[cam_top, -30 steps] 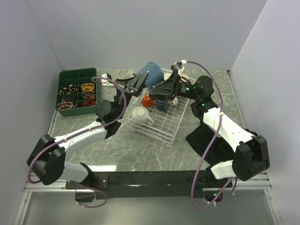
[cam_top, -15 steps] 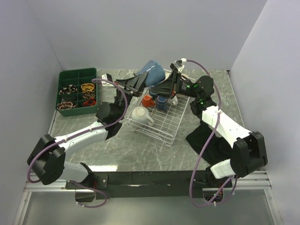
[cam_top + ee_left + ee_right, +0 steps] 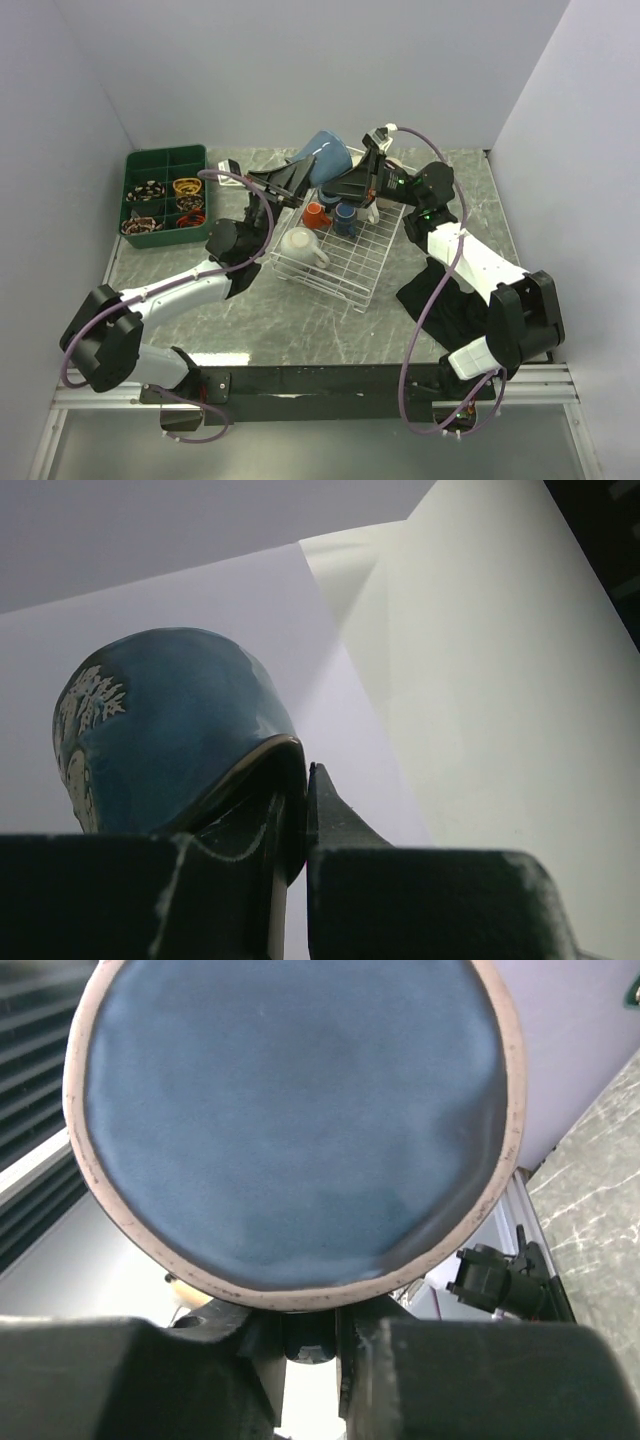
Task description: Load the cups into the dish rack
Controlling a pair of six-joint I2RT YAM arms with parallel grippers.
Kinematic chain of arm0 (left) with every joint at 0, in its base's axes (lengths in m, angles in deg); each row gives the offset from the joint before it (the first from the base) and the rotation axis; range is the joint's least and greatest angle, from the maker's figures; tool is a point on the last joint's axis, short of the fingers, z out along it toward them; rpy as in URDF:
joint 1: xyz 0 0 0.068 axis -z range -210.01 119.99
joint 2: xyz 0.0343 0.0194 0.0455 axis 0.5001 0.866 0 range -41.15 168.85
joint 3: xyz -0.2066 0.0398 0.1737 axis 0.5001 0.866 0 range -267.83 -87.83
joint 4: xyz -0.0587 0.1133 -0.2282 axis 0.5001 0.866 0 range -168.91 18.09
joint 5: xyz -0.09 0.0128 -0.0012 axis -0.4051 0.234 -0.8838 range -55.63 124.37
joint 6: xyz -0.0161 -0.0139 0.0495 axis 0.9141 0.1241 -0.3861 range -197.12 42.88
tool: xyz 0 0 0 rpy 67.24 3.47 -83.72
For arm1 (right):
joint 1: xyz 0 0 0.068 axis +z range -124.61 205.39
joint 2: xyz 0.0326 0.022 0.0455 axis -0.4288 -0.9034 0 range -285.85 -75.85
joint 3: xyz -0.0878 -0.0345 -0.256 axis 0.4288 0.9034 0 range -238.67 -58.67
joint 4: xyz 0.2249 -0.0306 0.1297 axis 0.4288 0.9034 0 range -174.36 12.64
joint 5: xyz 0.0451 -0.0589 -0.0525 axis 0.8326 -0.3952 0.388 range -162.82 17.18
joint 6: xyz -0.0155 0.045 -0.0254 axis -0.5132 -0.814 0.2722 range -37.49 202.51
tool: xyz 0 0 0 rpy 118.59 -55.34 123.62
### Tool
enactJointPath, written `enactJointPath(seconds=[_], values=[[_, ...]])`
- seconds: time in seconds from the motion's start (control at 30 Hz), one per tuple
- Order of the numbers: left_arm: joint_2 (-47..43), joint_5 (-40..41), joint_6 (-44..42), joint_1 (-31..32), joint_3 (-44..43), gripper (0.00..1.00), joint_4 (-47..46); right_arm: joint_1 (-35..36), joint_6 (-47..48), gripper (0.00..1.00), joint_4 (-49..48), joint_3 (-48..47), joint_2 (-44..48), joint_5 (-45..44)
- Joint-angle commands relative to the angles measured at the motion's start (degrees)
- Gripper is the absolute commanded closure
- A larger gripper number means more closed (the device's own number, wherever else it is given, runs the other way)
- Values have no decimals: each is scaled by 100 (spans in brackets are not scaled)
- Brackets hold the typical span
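Observation:
A large blue mug (image 3: 325,152) hangs tilted above the far edge of the dish rack (image 3: 352,272), a white wire basket. My left gripper (image 3: 299,180) is shut on the mug's rim. In the left wrist view the rim of the blue mug (image 3: 170,730) is pinched in the left gripper (image 3: 308,780). My right gripper (image 3: 347,183) meets the mug from the other side. The right wrist view is filled by the mug's round base (image 3: 290,1110), with the right gripper (image 3: 312,1332) shut on a dark blue part below it. A white mug (image 3: 300,245), an orange cup (image 3: 316,213) and a navy cup (image 3: 344,218) stand in the rack.
A dark green compartment tray (image 3: 163,168) with small items sits at the back left. A black cloth (image 3: 440,290) lies on the marble table to the right of the rack. White walls close in the back and both sides.
The right gripper has shut on the blue mug and its arm has shifted slightly left. The left gripper keeps its hold on the rim; the mug has barely moved.

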Motion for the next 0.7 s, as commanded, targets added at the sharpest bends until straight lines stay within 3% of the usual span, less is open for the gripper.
enactJointPath(seconds=[0.0, 0.1, 0.2, 0.3, 0.33, 0.43, 0.6, 0.67], values=[[49, -215, 199, 50, -54, 99, -902, -121, -197, 100, -656, -125, 97, -113], [154, -382, 339, 50, -63, 97, -947, -174, -153, 100, -674, -73, 229, -139], [233, -671, 357, 41, -46, 67, -1035, -218, 268, 100, -253, 50, 492, -139], [181, -908, 199, 41, 85, 53, -1061, -367, 751, 100, 178, 182, 826, -157], [129, -936, 191, 50, 138, 42, -1009, -420, 918, 100, 240, 278, 914, -165], [-231, -989, -20, 50, 376, 25, -492, -710, 1173, 100, 486, 480, 1213, -183], [-1320, -1059, -450, 50, 990, 11, 1141, -965, 1859, 100, 1302, 656, 1661, -113], [-1944, -1059, -800, 50, 1280, 9, 1591, -974, 2770, 100, 2187, 614, 1881, -86]])
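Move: Held in mid-air over the dish rack, the big blue cup is already gripped by both hands: its middle lies about 3 cm ahead, 3 cm right and 1 cm above the left hand, and about 5 cm ahead, 1 cm left and 6 cm above the right. Some 28 cm below the right hand, the white cup stands 2 cm ahead and 7 cm left, the orange cup 10 cm ahead and 3 cm left, the small blue cup 9 cm ahead and 4 cm right. Handing the big blue cup over: the left fingers spread wide and let go of its rim, then that hand backs off about 5 cm, back and down. The right hand keeps its pinch and, as the left opens, draws the cup about 6 cm to the right, turning some 10 degrees clockwise. ##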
